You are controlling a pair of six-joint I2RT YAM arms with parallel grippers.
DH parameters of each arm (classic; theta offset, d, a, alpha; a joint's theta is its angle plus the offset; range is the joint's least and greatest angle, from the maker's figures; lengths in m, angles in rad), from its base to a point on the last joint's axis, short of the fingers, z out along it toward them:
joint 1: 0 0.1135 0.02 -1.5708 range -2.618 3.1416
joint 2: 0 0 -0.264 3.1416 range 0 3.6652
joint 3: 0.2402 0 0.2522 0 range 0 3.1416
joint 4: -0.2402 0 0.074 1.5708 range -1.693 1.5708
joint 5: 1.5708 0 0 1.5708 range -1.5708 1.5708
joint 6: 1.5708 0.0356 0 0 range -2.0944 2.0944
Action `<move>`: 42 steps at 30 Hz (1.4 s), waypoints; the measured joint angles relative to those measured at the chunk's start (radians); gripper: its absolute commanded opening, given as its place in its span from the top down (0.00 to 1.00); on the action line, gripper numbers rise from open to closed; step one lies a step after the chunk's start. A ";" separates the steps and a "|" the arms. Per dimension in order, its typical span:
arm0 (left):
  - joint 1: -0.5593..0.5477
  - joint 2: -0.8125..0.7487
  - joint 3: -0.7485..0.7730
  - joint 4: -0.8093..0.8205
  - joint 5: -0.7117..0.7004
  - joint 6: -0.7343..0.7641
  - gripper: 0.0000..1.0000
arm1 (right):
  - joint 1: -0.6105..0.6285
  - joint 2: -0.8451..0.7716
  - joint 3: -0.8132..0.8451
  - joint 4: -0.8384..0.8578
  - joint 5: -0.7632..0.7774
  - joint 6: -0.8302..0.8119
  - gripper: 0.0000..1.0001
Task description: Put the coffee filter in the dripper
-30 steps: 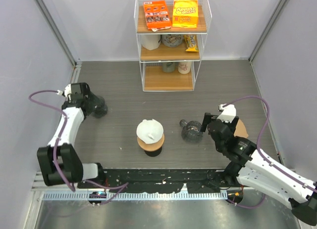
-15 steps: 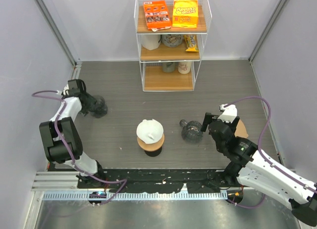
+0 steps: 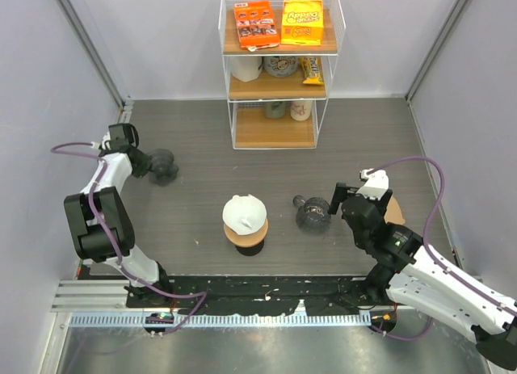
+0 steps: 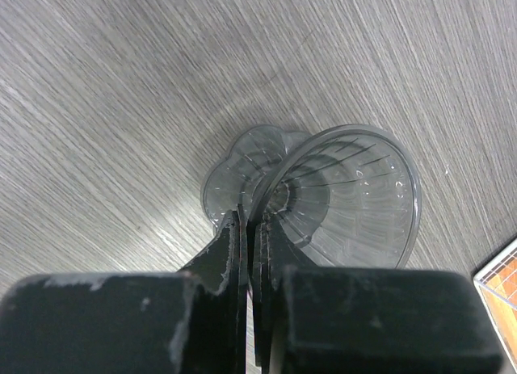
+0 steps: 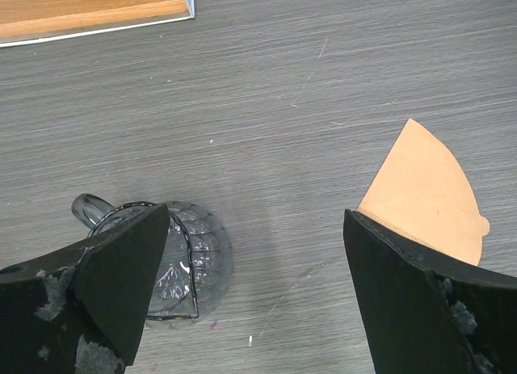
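Note:
A brown paper coffee filter point(image 3: 393, 210) point(image 5: 426, 195) lies flat on the table at the right. My right gripper point(image 3: 359, 196) point(image 5: 257, 229) hangs open above the table, between the filter and a clear dripper with a handle point(image 3: 312, 214) point(image 5: 179, 265); nothing is between its fingers. At the far left another clear dripper point(image 3: 164, 165) point(image 4: 355, 200) leans on its side. My left gripper point(image 3: 152, 164) point(image 4: 252, 222) is shut on that dripper's rim wall, one finger inside the cone and one outside.
A white dripper on a round wooden base point(image 3: 245, 218) stands at the table's middle. A wire shelf point(image 3: 279, 75) with snack boxes, cups and a jar stands at the back. Grey walls close in both sides.
My left gripper has closed from wide open onto the rim of the left clear dripper, and that arm has come down a little. The right arm has stayed still.

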 measured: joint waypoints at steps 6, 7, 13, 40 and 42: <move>0.000 -0.024 0.000 -0.010 0.047 0.002 1.00 | 0.000 -0.012 0.014 -0.006 -0.013 -0.013 0.05; 0.000 -0.041 -0.002 -0.017 0.059 0.001 1.00 | 0.000 -0.015 0.017 -0.001 -0.023 -0.022 0.05; -0.044 -0.225 -0.008 -0.043 0.094 -0.016 1.00 | -0.002 -0.047 0.029 0.068 -0.104 -0.124 0.05; -0.866 -0.276 0.287 -0.100 -0.140 -0.272 1.00 | -0.002 0.230 0.277 0.438 -0.655 -0.495 0.02; -0.895 -0.235 0.315 -0.105 -0.156 -0.282 1.00 | -0.002 0.264 0.291 0.440 -0.651 -0.498 0.01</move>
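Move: The left fingers are already shut on the near side of a clear dripper, whose middle is about 5 cm right of them and 3 cm lower. From the left hand, the open right gripper is some 61 cm right, 17 cm back and 8 cm higher; the coffee filter in its stand is about 31 cm right and 20 cm back; the bottom shelf is roughly 40 cm right and 15 cm ahead. From the right hand, the clear dripper lies some 57 cm left, 18 cm ahead and 12 cm lower, and the handled glass about 10 cm left and 2 cm ahead. Keeping its pinch on the clear dripper's rim, the left hand lifts it off the table and sweeps about 34 cm right and 21 cm up, towards the right gripper, turning clockwise and tipping its fingers up, each by some 30 degrees. The right hand comes to meet it, going left and up and lastly a little forward, swinging about 45 degrees counter-clockwise with its fingers still wide open, not touching the dripper. ##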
